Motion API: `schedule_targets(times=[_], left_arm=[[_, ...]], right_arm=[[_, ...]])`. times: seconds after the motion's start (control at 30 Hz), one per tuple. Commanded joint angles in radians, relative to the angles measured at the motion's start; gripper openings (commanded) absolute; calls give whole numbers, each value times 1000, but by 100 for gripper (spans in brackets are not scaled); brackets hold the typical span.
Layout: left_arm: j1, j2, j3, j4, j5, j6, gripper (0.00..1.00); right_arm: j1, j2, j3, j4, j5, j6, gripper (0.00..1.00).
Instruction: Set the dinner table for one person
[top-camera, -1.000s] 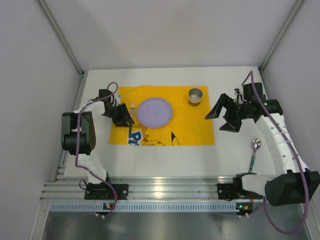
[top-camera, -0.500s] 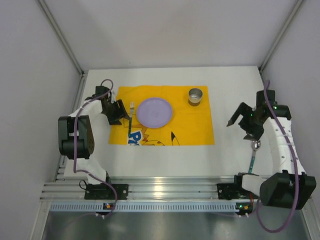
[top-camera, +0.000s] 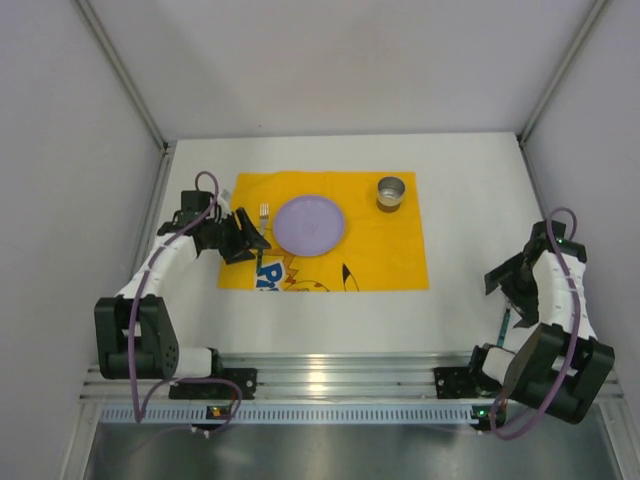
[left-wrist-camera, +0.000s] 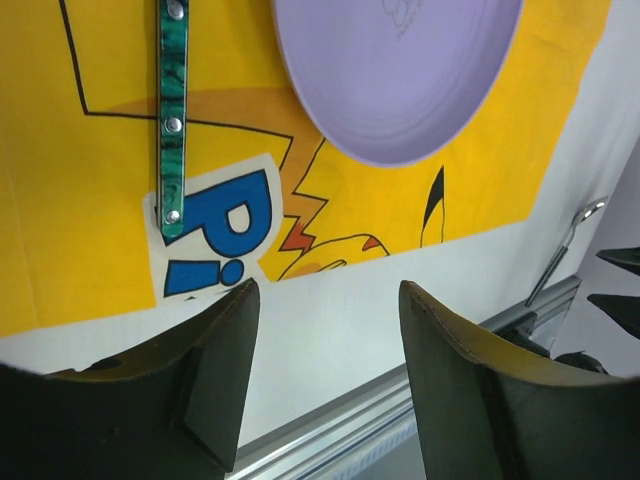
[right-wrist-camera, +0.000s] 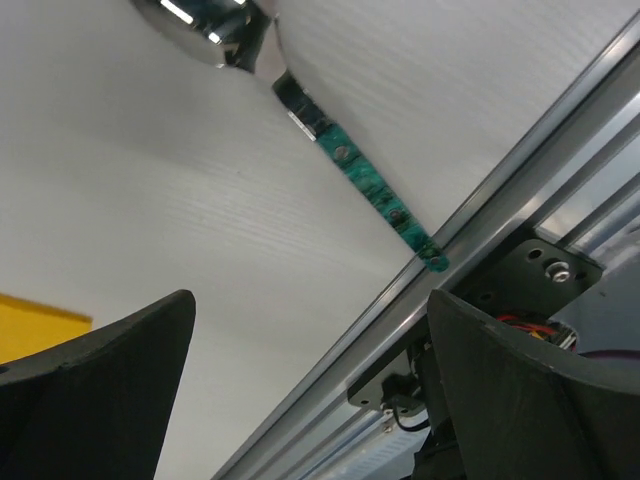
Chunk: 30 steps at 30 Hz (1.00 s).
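Observation:
On the white dinner table lies a yellow mat with a purple plate and a metal cup. A fork with a green handle rests on the mat left of the plate. My left gripper hovers beside the handle, open and empty. A spoon with a green handle lies by the near right edge. My right gripper is above it, wide open and empty. The arm hides the spoon's bowl in the top view, but not its handle.
An aluminium rail runs along the near edge, just beyond the spoon handle's end. Grey walls close in the table on the left, right and back. The left wrist view catches the spoon far off.
My left gripper opened wider and rose beside the fork. My right arm swung from near the cup back toward the near right edge and now covers the spoon's bowl.

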Motion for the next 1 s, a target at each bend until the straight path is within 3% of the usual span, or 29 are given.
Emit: schedule_targets(times=[0.0, 0.2, 0.4, 0.6, 0.8, 0.83, 0.97], left_arm=[[0, -48, -37, 66, 72, -24, 63], [2, -15, -32, 97, 115, -53, 61], [0, -13, 40, 59, 129, -63, 60], [2, -45, -1, 51, 69, -43, 60], [2, -88, -35, 20, 34, -21, 61], [0, -91, -40, 17, 29, -21, 61], [0, -123, -55, 5, 11, -21, 61]], right_arm=[[-22, 29, 19, 15, 192, 18, 100], [-49, 133, 5, 70, 211, 23, 100], [-40, 267, -19, 199, 154, 24, 85], [32, 324, -36, 249, 159, 15, 57], [32, 350, -41, 296, 129, -25, 15], [33, 353, -39, 297, 132, -40, 1], [46, 332, -21, 306, 131, -78, 0]])
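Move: The spoon's middle, where its green handle begins, lies about 6 cm below the right hand, roughly 3 cm to its right and 1 cm ahead; the handle runs back towards the base. From that hand the cup stands some 29 cm ahead and 24 cm left, the plate about 21 cm ahead and 43 cm left. From the left hand the spoon is roughly 57 cm to the right, 15 cm back and 10 cm below. Sinking about 6 cm onto the spoon, the right hand first slides some 3 cm right and slightly back to get over it, then eases forward again on the way down. The fingers tilt in towards the base by 10 to 15 degrees and close from wide open to shut, pinching the green handle just behind the neck. ##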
